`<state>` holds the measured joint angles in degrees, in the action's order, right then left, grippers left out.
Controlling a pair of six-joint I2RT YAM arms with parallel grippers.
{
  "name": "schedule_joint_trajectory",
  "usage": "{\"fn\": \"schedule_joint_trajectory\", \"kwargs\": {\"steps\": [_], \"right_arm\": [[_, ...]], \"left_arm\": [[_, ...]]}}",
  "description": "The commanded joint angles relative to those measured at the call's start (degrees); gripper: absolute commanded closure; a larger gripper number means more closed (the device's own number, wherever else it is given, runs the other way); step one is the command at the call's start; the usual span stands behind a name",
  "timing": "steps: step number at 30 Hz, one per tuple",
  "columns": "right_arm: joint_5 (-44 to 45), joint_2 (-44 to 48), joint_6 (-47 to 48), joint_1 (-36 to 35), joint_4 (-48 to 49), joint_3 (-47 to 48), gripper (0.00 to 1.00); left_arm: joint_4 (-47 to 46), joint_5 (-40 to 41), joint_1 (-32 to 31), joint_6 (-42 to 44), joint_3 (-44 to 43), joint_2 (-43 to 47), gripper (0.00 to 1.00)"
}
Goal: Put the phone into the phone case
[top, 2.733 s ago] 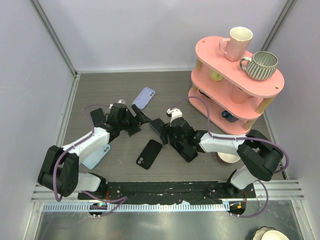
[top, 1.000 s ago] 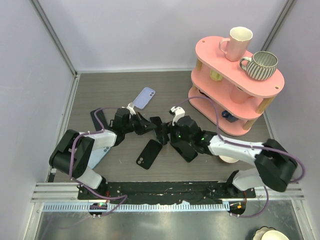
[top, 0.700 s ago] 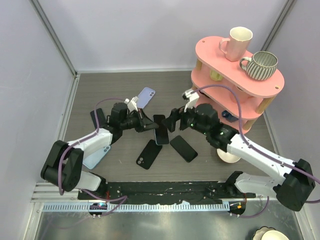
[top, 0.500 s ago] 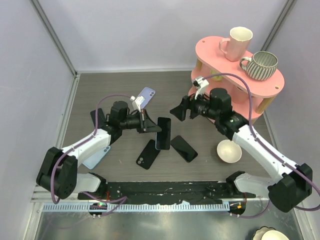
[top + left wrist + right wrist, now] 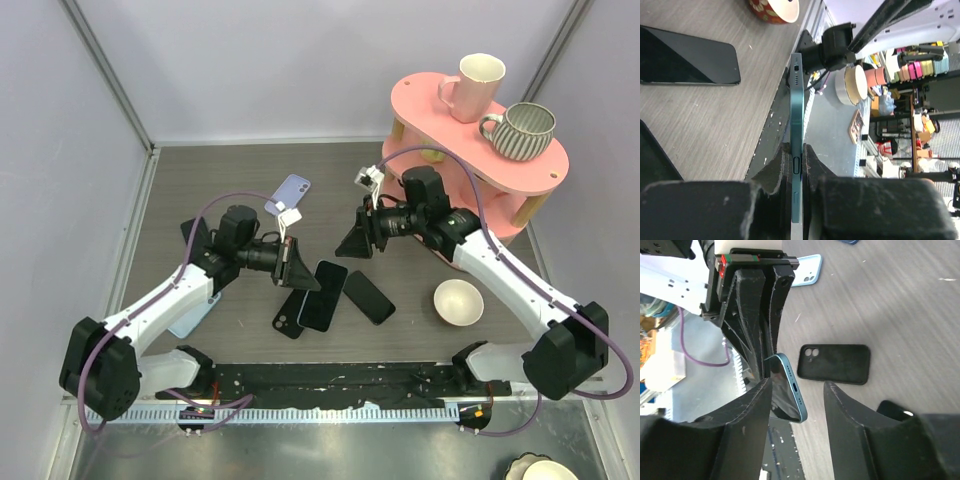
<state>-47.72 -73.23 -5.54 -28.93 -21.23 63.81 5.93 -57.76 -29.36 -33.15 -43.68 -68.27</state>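
My left gripper (image 5: 297,272) is shut on the phone (image 5: 322,297), a teal-edged handset with a dark screen. It holds the phone tilted above the black phone case (image 5: 285,318), which lies flat and partly hidden beneath it. In the left wrist view the phone (image 5: 796,100) stands edge-on, pinched between the pads of the left gripper (image 5: 797,160). My right gripper (image 5: 352,244) hangs open behind the phone, apart from it. In the right wrist view the right gripper (image 5: 807,410) looks down at the phone (image 5: 787,390) and the case (image 5: 835,364), with the phone seen between its fingers.
A second dark phone (image 5: 370,296) lies flat right of the case. A lavender case (image 5: 288,195) lies farther back and a light blue one (image 5: 190,315) under the left arm. A white bowl (image 5: 458,302) and a pink shelf (image 5: 470,150) with mugs stand at the right.
The left gripper has carried the phone up off the table, then down and nearer, over the black case. The right arm has pulled back up to the right, its jaws narrower.
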Motion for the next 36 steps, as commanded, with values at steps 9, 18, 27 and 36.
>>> {"fn": "schedule_joint_trajectory", "kwargs": {"steps": [9,18,27,36], "right_arm": [[-8.97,-2.09,-3.69,-5.52,4.89,-5.46,0.48],[-9.67,-5.17,-0.26,-7.46,1.63,-3.87,0.72],[-7.57,0.18,-4.19,-7.55,6.72,-6.85,0.99],[3.77,10.82,-11.85,-7.55,7.87,-11.78,0.99]], "left_arm": [[4.0,-3.76,-3.59,6.34,-2.02,2.62,1.0],[4.35,-4.73,-3.86,6.95,-1.85,3.23,1.0],[16.11,3.25,-3.86,15.38,-8.25,2.18,0.49],[23.24,49.8,-1.5,15.4,-22.05,-0.18,0.24]]}}
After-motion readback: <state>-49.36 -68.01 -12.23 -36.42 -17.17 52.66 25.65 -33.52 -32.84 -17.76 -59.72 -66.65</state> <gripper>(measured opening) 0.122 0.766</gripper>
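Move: The phone is already in the left fingers, its middle just 2 cm back and 2 cm to the right of that hand, and 1 cm lower. From the half-open right hand it lies about 9 cm back, 5 cm left and 6 cm down. On the table some 24 cm below the right hand, the black case lies 5 cm back and 11 cm left, the spare phone 3 cm back and 6 cm right. The right hand comes back about 7 cm, with some 4 cm down and 3 cm left, to the phone that the left hand keeps holding while it eases back about 3 cm, and its fingers shut on the phone's far end, after which it shifts slightly right and turns back some 10 degrees clockwise. Once that grip is closed, the left fingers open wide, let go of the phone and draw away forward about 8 cm and up 4, tipping upward and swinging counter-clockwise. ##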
